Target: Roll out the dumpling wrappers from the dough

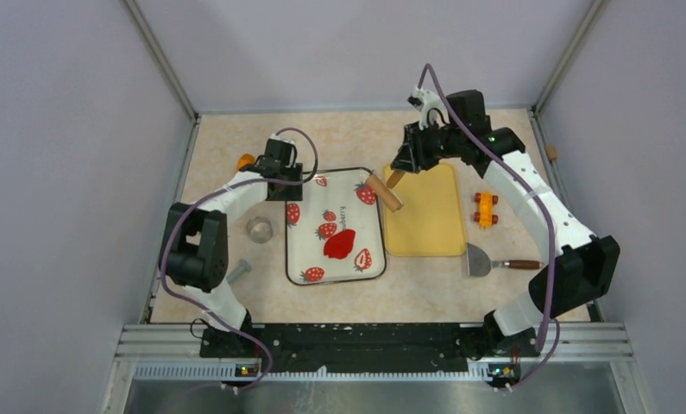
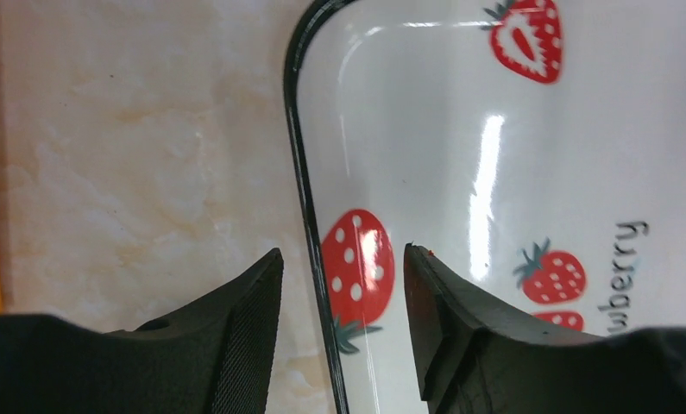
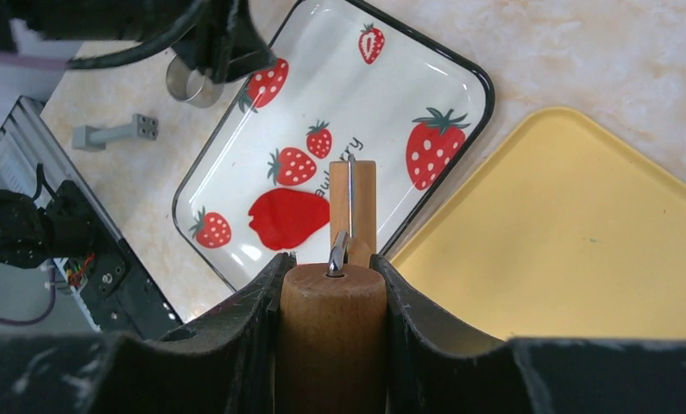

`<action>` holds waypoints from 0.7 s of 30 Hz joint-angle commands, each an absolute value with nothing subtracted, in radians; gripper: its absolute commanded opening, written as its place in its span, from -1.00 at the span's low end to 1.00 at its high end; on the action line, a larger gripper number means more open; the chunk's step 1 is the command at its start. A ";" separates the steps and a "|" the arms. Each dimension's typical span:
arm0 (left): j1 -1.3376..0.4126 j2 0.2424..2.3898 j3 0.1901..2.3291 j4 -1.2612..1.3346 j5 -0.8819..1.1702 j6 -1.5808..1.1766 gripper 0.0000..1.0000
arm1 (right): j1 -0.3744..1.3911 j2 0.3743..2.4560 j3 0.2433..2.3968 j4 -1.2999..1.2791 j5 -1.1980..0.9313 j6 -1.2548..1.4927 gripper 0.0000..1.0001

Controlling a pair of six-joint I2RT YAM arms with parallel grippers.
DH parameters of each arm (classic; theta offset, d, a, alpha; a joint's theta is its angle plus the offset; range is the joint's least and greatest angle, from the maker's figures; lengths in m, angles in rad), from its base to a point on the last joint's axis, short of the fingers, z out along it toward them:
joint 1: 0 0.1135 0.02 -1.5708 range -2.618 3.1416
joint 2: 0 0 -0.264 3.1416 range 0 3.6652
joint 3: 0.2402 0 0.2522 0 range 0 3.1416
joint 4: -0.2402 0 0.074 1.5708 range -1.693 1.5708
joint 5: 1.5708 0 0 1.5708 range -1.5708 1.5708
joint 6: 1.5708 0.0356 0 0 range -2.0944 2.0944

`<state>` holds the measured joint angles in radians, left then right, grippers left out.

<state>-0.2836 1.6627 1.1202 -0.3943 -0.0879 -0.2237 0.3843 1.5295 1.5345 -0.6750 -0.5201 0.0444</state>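
The dough [image 1: 340, 244] is a flattened, irregular red blob on the strawberry-print tray [image 1: 305, 250], and it also shows in the right wrist view [image 3: 287, 216]. No dumpling wrappers are in view. My right gripper [image 1: 405, 159] [image 3: 330, 259] is shut on the handle of a wooden rolling pin [image 3: 330, 328]. The pin's barrel [image 1: 384, 191] hangs over the tray's far right edge. My left gripper [image 1: 280, 183] [image 2: 342, 253] is open at the tray's far left corner. Its jaws straddle the black rim of the tray [image 2: 460, 86] with a gap on each side.
A yellow board [image 1: 424, 211] [image 3: 563, 250] lies right of the tray. A metal ring cutter [image 1: 259, 228] and a grey bolt-like piece [image 1: 238, 272] sit left of it. A scraper [image 1: 481, 259] and an orange block [image 1: 485, 209] lie to the right. A small orange item [image 1: 246, 160] sits far left.
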 commanded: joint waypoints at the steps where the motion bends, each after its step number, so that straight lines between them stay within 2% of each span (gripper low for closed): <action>1: -0.251 1.762 1.229 -0.451 -0.153 -0.258 0.12 | 0.391 1.475 1.517 -0.695 -0.527 0.016 -1.00; 6: -0.205 1.863 1.266 -0.459 -0.021 -0.276 -0.06 | 0.392 1.462 1.448 -0.650 -0.527 0.046 -1.00; 8: -0.189 1.887 1.268 -0.437 0.036 -0.279 -0.19 | 0.391 1.460 1.431 -0.643 -0.525 0.040 -1.00; 9: -0.184 1.897 1.274 -0.432 0.036 -0.278 -0.28 | 0.391 1.461 1.424 -0.644 -0.524 0.036 -1.00; 12: -0.165 1.935 1.319 -0.420 0.027 -0.272 -0.77 | 0.391 1.463 1.408 -0.642 -0.522 0.025 -1.00; 14: -0.153 1.964 1.366 -0.414 0.027 -0.272 -0.97 | 0.391 1.472 1.396 -0.631 -0.525 0.024 -1.00; 21: -0.147 2.067 1.517 -0.386 0.025 -0.276 -1.00 | 0.393 1.561 1.413 -0.560 -0.569 0.148 -1.00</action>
<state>-0.1547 2.0205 1.4425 -0.4343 0.0704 -0.2707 0.3855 1.5154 1.3808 -0.6510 -0.5224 0.0639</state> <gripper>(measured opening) 0.039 0.342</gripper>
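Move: The spot on the tray's left rim that the left hand goes for lies about 2 cm ahead, 2 cm to its left and 5 cm below; the tray's middle is some 5 cm back and 12 cm right. From that hand the red dough is about 10 cm back and 12 cm right, the metal cup 6 cm back and 10 cm left. From the right hand, the dough lies some 8 cm back, 16 cm left and 24 cm below; the yellow board is 8 cm right, about level. Down and slightly forward and left, the left hand sinks nearly 5 cm onto the tray's left rim, shuts its half-open fingers to pinch it, then pulls the tray forward about 5 cm. Meanwhile the right hand, still gripping the rolling pin by a handle, lowers it some 5 cm and draws back about 2 cm, staying well above the tray and yellow board. ##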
